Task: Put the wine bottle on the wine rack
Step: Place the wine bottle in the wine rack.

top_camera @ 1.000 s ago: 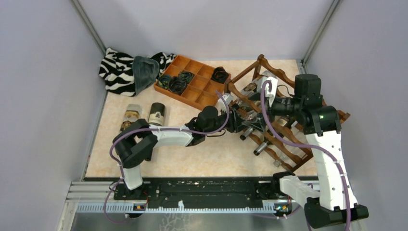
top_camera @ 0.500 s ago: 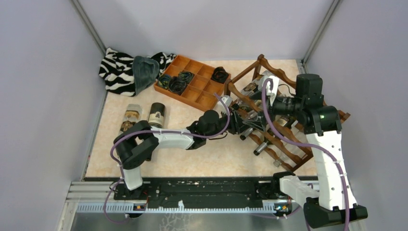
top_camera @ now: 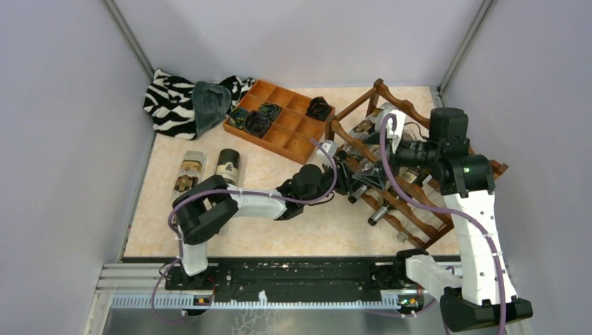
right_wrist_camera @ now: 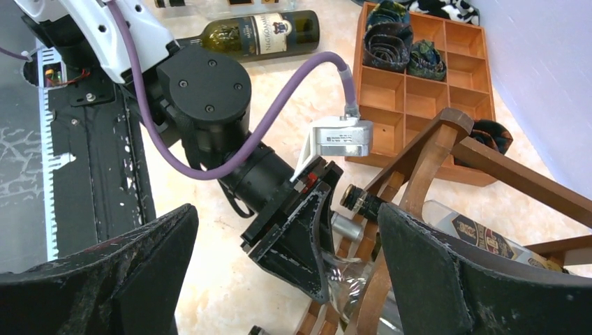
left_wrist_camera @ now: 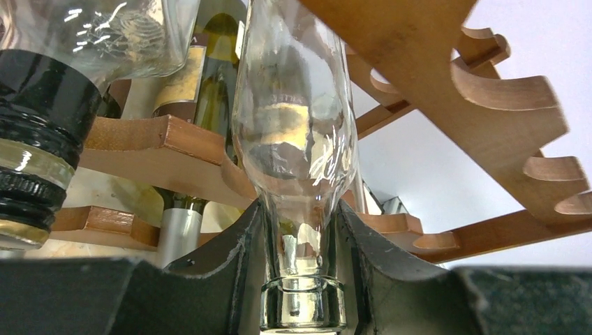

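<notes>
A clear glass wine bottle [left_wrist_camera: 297, 132] points body-first into the wine rack [left_wrist_camera: 447, 77], lying between its scalloped wooden rails. My left gripper [left_wrist_camera: 299, 216] is shut on the bottle's neck just above the lip. In the top view the left gripper [top_camera: 347, 172] is at the rack's [top_camera: 426, 209] left side. My right gripper [right_wrist_camera: 286, 223] hangs open above the rack's top edge [right_wrist_camera: 426, 150], looking down on the left gripper and the clear bottle [right_wrist_camera: 342, 279], with nothing held between its fingers.
Other bottles lie in the rack, one with a black cap [left_wrist_camera: 35, 132] and one green [left_wrist_camera: 209, 84]. Two bottles [top_camera: 190, 171] [top_camera: 227, 166] lie on the table at the left. An orange-brown compartment tray [top_camera: 290, 132] and a zebra-striped cloth [top_camera: 167, 101] sit at the back.
My left gripper has barely moved, keeping the clear bottle between the rails. The right arm has stayed in place.
</notes>
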Controlling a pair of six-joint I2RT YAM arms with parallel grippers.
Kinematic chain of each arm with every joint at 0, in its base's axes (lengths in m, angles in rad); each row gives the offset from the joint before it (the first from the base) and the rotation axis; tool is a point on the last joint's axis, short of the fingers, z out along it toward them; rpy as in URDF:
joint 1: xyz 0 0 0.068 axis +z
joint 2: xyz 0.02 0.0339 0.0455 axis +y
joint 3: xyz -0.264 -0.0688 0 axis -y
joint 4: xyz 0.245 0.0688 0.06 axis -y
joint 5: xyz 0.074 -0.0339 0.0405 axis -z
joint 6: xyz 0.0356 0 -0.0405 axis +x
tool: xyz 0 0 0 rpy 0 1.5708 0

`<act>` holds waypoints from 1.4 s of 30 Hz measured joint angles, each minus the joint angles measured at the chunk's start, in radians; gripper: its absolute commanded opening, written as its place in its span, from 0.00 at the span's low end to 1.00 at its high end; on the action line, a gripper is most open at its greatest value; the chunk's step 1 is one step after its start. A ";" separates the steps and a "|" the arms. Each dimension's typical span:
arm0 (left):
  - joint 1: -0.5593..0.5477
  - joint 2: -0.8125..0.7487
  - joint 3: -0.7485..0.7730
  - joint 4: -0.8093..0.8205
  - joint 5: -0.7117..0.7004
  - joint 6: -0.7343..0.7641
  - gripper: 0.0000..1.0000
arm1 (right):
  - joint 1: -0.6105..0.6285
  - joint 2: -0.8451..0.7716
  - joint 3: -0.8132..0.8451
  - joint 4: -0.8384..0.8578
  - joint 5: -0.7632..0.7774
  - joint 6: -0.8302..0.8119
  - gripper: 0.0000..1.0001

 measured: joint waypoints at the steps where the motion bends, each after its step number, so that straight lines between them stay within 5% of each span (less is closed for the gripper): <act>1: -0.002 0.009 0.005 0.000 -0.006 0.000 0.00 | -0.001 -0.001 -0.003 0.003 0.000 0.000 0.98; 27: -0.018 0.128 0.138 0.020 -0.077 0.011 0.00 | -0.004 -0.002 -0.004 0.003 -0.003 0.000 0.98; 42: -0.040 0.191 0.287 -0.111 -0.128 0.098 0.05 | -0.006 -0.003 -0.010 0.005 -0.011 0.000 0.98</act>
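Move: The left hand holds the clear bottle by its neck, its body already in the rack; the wine rack's notch is some 4 cm ahead, 7 cm right and 4 cm below. The upper rail crosses about 3 cm ahead, 5 cm right and 7 cm above; a black-capped bottle's neck is roughly 7 cm ahead, 2 cm left and 3 cm up. From the idle right hand, the notch is about 3 cm ahead, 4 cm right and 20 cm down. Rightward and somewhat forward, the left hand feeds the clear bottle base-first deeper into the wine rack, about 6 cm along the bottle's own line. It stays nearly level, with small dips, slips in close beneath the upper rail, and turns some 5 degrees counter-clockwise while the fingers keep their pinch on the neck. ##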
